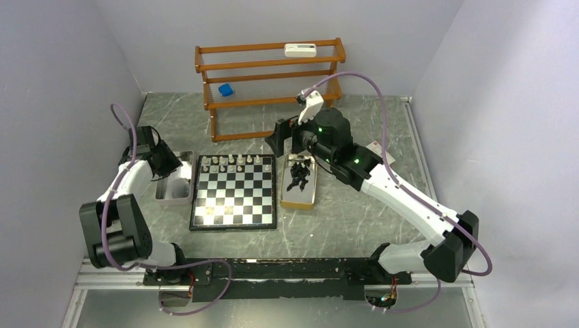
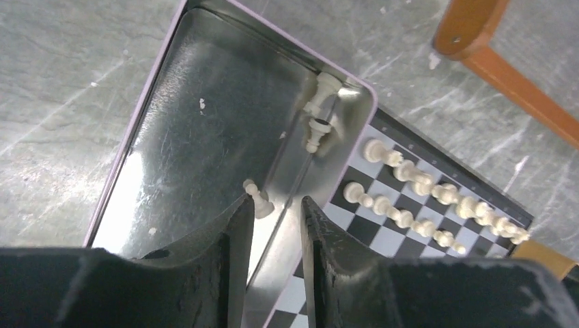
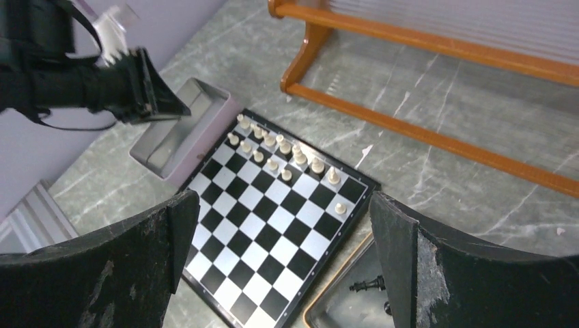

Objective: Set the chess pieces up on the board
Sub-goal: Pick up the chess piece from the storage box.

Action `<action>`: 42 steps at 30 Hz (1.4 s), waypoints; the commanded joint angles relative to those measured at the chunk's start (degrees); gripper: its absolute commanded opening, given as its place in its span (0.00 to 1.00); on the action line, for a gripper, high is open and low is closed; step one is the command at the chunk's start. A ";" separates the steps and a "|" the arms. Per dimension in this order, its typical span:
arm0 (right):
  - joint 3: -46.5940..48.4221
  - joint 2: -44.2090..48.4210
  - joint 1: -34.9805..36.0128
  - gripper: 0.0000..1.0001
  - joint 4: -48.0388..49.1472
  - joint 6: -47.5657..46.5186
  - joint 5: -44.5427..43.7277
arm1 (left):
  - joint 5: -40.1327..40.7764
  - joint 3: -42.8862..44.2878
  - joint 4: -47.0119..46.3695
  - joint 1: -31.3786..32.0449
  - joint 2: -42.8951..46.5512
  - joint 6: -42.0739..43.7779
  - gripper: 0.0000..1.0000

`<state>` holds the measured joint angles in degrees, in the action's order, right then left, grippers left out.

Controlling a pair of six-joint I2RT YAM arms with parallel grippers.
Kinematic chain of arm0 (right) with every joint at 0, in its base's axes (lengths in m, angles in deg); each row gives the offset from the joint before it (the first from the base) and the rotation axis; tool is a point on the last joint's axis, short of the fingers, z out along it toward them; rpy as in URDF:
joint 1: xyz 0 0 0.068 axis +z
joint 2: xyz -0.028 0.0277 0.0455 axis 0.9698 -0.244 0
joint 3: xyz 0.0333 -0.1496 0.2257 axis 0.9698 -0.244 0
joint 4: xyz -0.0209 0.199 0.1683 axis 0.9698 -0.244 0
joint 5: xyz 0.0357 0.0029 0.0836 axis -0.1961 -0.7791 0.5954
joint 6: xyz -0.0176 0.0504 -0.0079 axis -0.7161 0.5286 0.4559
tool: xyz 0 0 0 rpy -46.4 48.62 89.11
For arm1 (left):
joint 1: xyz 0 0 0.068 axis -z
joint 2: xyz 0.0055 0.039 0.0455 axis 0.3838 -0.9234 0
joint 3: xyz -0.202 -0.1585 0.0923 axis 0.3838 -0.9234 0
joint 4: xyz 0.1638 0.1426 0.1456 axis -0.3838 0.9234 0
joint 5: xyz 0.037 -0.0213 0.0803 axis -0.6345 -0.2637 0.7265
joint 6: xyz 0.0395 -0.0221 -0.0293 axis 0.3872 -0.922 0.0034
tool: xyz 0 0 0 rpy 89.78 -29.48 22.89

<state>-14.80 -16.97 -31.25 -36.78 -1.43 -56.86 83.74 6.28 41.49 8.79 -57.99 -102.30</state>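
Note:
The board [image 1: 234, 198] lies between two metal trays. Whitish chess pieces [image 1: 232, 161] stand in its two far rows. My left gripper [image 2: 274, 203] hangs low in the left tray [image 2: 205, 109], its fingers a narrow gap apart. A white pawn [image 2: 259, 200] lies at the left fingertip, clear of the right one. Two more white pieces [image 2: 317, 113] lie in the tray's far corner. My right gripper [image 3: 283, 205] is wide open and empty above the board's [image 3: 259, 239] right edge. Black chess pieces [image 1: 299, 174] lie heaped in the right tray [image 1: 298, 203].
A wooden rack [image 1: 270, 75] stands behind the board, with a blue block [image 1: 225, 89] and a white device [image 1: 300, 49] on it. One rack leg [image 2: 471, 27] is near the left tray. Grey walls close in left and right.

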 commanded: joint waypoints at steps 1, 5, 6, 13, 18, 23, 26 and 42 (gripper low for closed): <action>-2.87 3.20 -0.24 1.00 8.99 0.63 -2.61 | -2.00 2.08 -3.84 -0.37 -4.91 0.10 0.36; -2.66 3.07 -0.25 1.00 9.58 1.11 -1.77 | -4.76 2.76 -6.54 -0.54 -8.06 0.49 0.32; -2.48 2.86 -0.26 1.00 9.57 1.28 -1.41 | -5.86 2.73 -7.68 -0.57 -8.56 0.55 0.32; -0.13 1.11 -0.32 1.00 7.92 1.35 -0.16 | -8.21 3.10 -8.88 -0.57 -10.82 1.15 0.38; -0.48 1.98 -0.32 1.00 8.24 1.81 0.48 | -8.33 3.85 -8.55 -0.64 -12.80 1.52 0.37; -1.62 3.18 -0.31 1.00 9.21 1.95 0.04 | -8.60 4.24 -8.94 -0.87 -13.86 1.78 0.35; -1.74 3.47 -0.24 1.00 9.22 2.17 0.31 | -9.12 4.50 -9.30 -0.90 -14.56 1.87 0.35; -1.45 4.90 -0.28 1.00 9.06 1.76 0.16 | -9.49 5.34 -9.24 -1.56 -17.56 2.31 0.35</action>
<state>-16.70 -13.24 -31.25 -29.15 0.39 -56.31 75.45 9.97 33.67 8.03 -74.93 -100.94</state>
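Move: The left hand is over the storage box; the nearer of the two white chess pieces in its far right corner lies about 4 cm ahead, 1 cm right and 8 cm below. The other corner piece lies some 2 cm beyond it, and a loose pawn is about 2 cm back of the hand and 1 cm to its left, equally low. From the right hand, the nearer corner piece is some 7 cm ahead, 33 cm left and 30 cm down. The left hand sinks about 4 cm into the box, then reaches forward some 3 cm and slightly right, passing beyond the loose pawn towards the nearer corner piece, before easing down another 2 cm with its fingers still partly open and no grip on the piece yet. Over that stretch its wrist turns slightly clockwise and rolls right side up a little, while the right hand, wide open and empty, drifts up about 4 cm above the board area. ##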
